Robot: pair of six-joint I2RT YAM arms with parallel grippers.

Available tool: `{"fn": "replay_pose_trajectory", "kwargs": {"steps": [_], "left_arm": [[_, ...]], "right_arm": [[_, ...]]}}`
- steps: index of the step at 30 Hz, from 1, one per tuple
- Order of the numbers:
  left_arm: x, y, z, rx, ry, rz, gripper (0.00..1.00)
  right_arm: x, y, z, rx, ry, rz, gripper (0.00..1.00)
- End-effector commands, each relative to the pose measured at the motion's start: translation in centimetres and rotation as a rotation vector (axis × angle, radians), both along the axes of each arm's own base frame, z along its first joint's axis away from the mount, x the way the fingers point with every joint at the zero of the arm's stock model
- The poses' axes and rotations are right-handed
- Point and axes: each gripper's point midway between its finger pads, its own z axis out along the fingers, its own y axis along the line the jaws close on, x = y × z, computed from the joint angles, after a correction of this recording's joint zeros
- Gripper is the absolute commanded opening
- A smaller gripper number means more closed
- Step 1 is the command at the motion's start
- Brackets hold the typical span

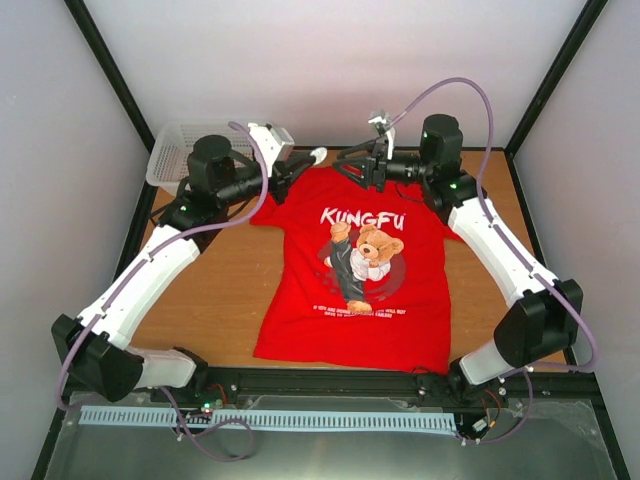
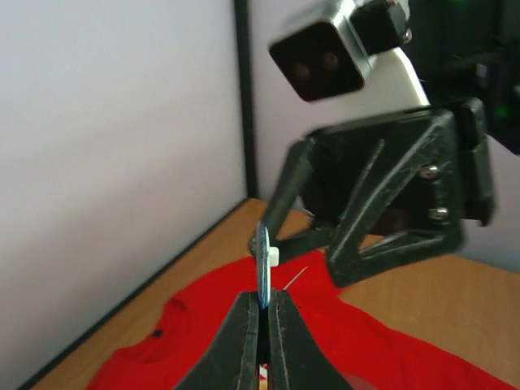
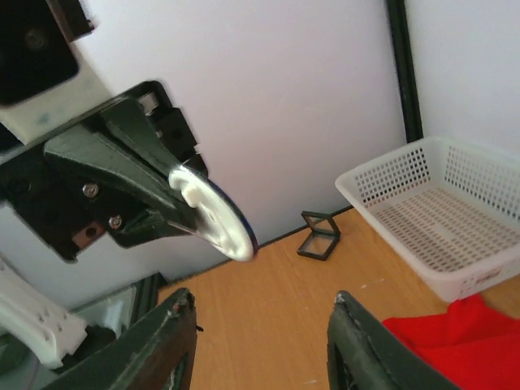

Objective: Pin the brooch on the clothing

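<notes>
The brooch (image 2: 263,268) is a small blue disc with a white back, seen edge-on, and my left gripper (image 2: 266,297) is shut on its lower rim. A thin pin sticks out from its back. In the right wrist view the brooch (image 3: 213,215) shows its white back, held up in the air by the left fingers (image 3: 122,166). My right gripper (image 3: 260,305) stands open just below and in front of it, with nothing between its fingers. Both grippers (image 1: 300,168) (image 1: 352,165) meet above the collar of the red T-shirt (image 1: 360,300), which lies flat on the table.
A white mesh basket (image 1: 180,150) stands at the back left, also seen in the right wrist view (image 3: 439,211). A small open black box (image 3: 318,236) lies by the left wall. Walls close in the table at the back and sides.
</notes>
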Motion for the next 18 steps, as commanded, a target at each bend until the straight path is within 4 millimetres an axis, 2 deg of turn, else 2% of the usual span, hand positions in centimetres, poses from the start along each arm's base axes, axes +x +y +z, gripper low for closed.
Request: {"fn": "replay_pose_trajectory", "kwargs": {"steps": [1,2,8,14,18], "left_arm": [[-4.4,-2.3,0.5,0.02,0.029,-0.276,0.01],[-4.9,-2.3,0.5,0.011,0.041,-0.294,0.01],[-6.7,-2.3,1.0,-0.042,0.051,-0.36,0.01],[-7.1,-2.4,0.8,-0.035,0.075,-0.385,0.01],[-7.0,-2.5,1.0,-0.037,0.075,-0.383,0.01]], "right_arm": [[-3.3,0.1,1.6,-0.024,-0.225,0.174,0.37],[-3.8,0.0,1.3,-0.038,-0.252,0.199,0.34],[-5.4,-0.1,0.4,-0.04,-0.273,0.265,0.34],[-5.8,-0.2,0.9,-0.026,-0.31,0.277,0.25],[-6.3,-0.2,1.3,-0.01,-0.319,0.301,0.27]]}}
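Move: The brooch, its pin already sticking out open, is held in the left fingertips, its middle about 3 cm right and 1 cm ahead of the left hand point. From the right hand it lies some 4 cm left, level front to back and about 2 cm higher. The shirt's middle is roughly 40 cm below the left hand, 9 cm back and 11 cm to the right; the white basket is 13 cm ahead of that hand, 21 cm left and 38 cm down. Back towards the bases, both hands travel together about 5 cm, easing to a stop high over the shirt. The left keeps its pinch on the brooch, drifts slightly right and swings clockwise by about 20 degrees; the right turns counter-clockwise and rolls its forward side up, narrowing its half-open fingers to about a quarter as they draw closer to the brooch's rim. Whether they touch can't be seen. ##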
